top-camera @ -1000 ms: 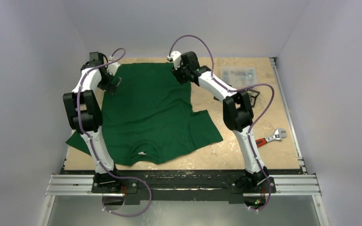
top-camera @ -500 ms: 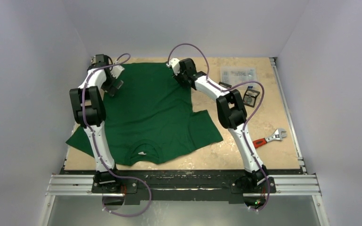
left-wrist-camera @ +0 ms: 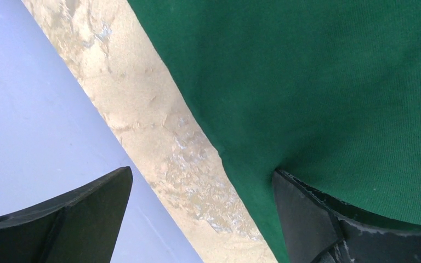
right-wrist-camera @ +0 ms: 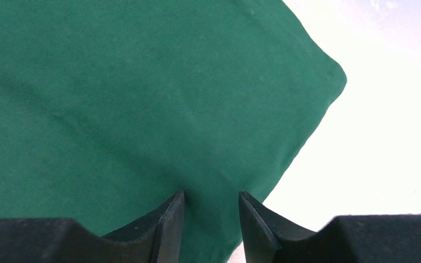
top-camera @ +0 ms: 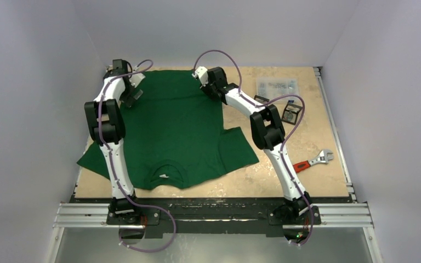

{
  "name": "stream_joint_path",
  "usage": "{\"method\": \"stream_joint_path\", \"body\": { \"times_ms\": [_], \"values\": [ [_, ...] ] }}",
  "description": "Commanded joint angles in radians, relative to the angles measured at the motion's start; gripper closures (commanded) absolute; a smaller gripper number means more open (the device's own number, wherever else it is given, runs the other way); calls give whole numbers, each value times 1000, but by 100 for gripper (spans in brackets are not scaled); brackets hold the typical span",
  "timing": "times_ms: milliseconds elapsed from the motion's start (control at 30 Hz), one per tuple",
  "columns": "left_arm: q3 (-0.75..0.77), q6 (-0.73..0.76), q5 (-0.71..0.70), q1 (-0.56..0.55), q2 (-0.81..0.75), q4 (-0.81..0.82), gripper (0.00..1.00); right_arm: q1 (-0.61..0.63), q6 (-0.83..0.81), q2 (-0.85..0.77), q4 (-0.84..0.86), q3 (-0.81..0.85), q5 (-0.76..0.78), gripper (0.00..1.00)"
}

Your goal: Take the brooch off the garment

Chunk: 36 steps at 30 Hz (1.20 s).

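The dark green T-shirt (top-camera: 175,126) lies flat on the table, neck and white label (top-camera: 164,176) toward the arms. No brooch shows in any view. My left gripper (top-camera: 132,94) is at the shirt's far left hem corner. In the left wrist view it (left-wrist-camera: 203,172) is wide open, one finger on the shirt's edge (left-wrist-camera: 329,98) and the other over the bare table by the wall. My right gripper (top-camera: 210,87) is at the far right hem corner. In the right wrist view it (right-wrist-camera: 211,193) stands narrowly open, both fingertips on the fabric (right-wrist-camera: 142,93).
A clear plastic box (top-camera: 277,86) and small dark items (top-camera: 291,114) lie at the far right. A red-handled wrench (top-camera: 312,160) lies near the right edge. White walls enclose the table (top-camera: 307,137) on three sides.
Both arms have reached farther toward the back wall. The shirt's far hem and neck have shifted slightly away from the arms.
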Motion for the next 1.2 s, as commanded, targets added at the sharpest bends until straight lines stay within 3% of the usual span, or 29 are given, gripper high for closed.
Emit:
{"method": "stream_joint_path", "body": {
  "times_ms": [0,267,533,667,833,1000,1167],
  "values": [
    [59,-30,11,10,48,3,0,-1,-15,-24,-5,31,12,50],
    [101,-170,172,10,-168,-45,0,13,37,-155,-24,96,-16,25],
    [-107,-282,351,17,-514,-104,0,20,62,-423,-197,-27,-152,1],
    [-227,-358,474,51,-675,-213,0,22,97,-569,-329,-158,-282,1],
    [-337,-435,717,134,-872,-340,0,10,167,-818,-356,-410,-378,1],
    [-509,-454,753,150,-1070,-379,0,-34,196,-1062,-349,-709,-377,1],
    [-695,-473,727,151,-1205,-396,0,-161,246,-1266,-343,-947,-351,1]
  ]
}}
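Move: The garment's middle lies about 14 cm back and 26 cm to the right of the left hand, whose fingertips are down beside the garment's left edge. From the right hand it is some 21 cm back and 17 cm to the left. The garment's far right corner is about 11 cm ahead and 5 cm right of that hand; the nearer brooch case stands roughly 5 cm back and 23 cm right of it. The spread garment is let go at its far end: after barely creeping, both hands lift off, climb about 25 cm and swing back towards the robot some 25 cm, drifting right and sinking a little at the end. The right gripper opens from under half to wide, tilting slightly; the left stays wide open and rolls until its fingers lean rightward. ##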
